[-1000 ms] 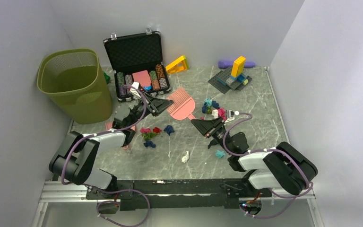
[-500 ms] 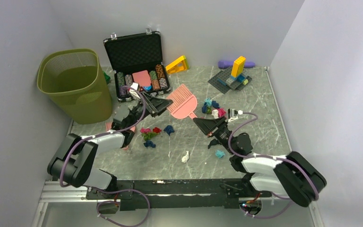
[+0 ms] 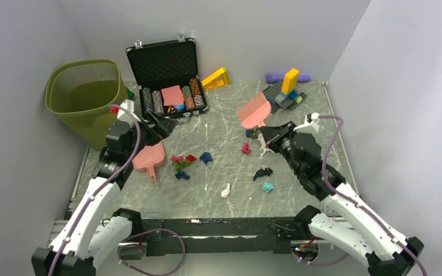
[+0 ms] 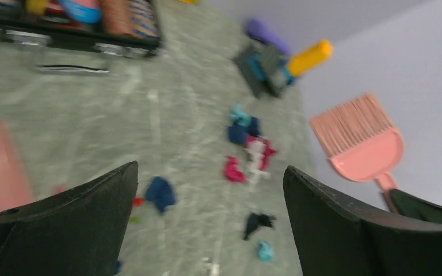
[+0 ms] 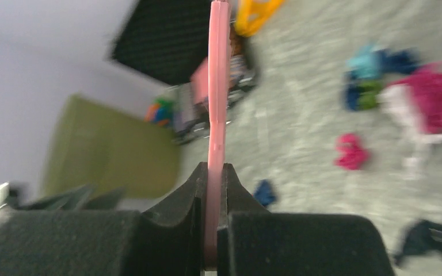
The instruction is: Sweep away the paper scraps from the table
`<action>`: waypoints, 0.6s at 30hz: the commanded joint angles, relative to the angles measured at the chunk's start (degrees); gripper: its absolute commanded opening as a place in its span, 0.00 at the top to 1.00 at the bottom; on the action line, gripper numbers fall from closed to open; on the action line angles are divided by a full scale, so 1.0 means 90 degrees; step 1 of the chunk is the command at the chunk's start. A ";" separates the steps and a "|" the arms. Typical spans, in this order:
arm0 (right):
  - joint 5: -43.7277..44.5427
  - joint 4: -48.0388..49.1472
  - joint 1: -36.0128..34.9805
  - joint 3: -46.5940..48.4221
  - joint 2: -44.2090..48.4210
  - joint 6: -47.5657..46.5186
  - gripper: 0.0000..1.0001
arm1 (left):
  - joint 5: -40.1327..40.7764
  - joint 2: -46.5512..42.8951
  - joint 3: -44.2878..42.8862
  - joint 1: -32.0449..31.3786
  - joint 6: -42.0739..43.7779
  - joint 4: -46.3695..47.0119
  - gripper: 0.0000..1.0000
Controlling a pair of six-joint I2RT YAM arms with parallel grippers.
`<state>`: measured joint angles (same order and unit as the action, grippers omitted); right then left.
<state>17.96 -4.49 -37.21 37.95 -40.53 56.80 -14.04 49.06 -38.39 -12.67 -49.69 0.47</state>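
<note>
Paper scraps lie scattered over the table [image 3: 221, 118]: a red, pink and green clump [image 3: 181, 161], a blue wad [image 3: 206, 157], a pink one [image 3: 245, 148], black [image 3: 262, 172], teal [image 3: 268, 187] and white [image 3: 225, 191]. My right gripper [image 3: 269, 135] is shut on the handle of a pink brush [image 3: 255, 110], held in the air at the back right; the right wrist view shows the handle [image 5: 214, 155] pinched edge-on. My left gripper [image 3: 156, 124] hangs open and empty over the left side, above a pink dustpan [image 3: 148, 156]. The left wrist view shows both fingers [image 4: 69, 221] wide apart over the scraps [image 4: 161, 194].
A green mesh bin [image 3: 89, 100] stands at the back left. Beside it is an open black case of poker chips [image 3: 170, 75]. A yellow block [image 3: 216, 79], a purple object [image 3: 276, 76] and a dark baseplate with blocks [image 3: 285, 92] sit at the back.
The left gripper opened off the brush and drew back to the left. The right gripper shut on the brush handle and lifted it up and to the back right. The dustpan now shows.
</note>
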 commanded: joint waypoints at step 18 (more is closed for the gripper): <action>0.4048 -0.8324 0.0004 0.4358 -0.5155 -0.0055 1.00 | 0.3368 -0.0160 0.0241 -0.0003 0.0584 -0.5005 0.05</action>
<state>47.70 -74.98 -37.30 78.56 -88.36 57.80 12.71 44.93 -37.67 -12.56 -41.69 -44.42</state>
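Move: The free left gripper's target, the dustpan handle, lies about 5 cm back, 9 cm left and 25 cm below it; the red-green scraps are 1 cm ahead, 3 cm right, at table level. From the right gripper, holding the broom, the magenta-white scraps lie some 16 cm ahead, 1 cm left, 27 cm down; the magenta ball is 12 cm ahead, 8 cm left, and the black scrap almost straight below. Bring the open left gripper down some 15 cm while swinging it left and back, about 10 cm each, and tip its fingers down towards the dustpan handle. Meanwhile lower the right gripper about 10 cm and carry it as far right, keeping the broom gripped; roll its left side down some 60 degrees and tip it down, ending right of the magenta-white scraps. ##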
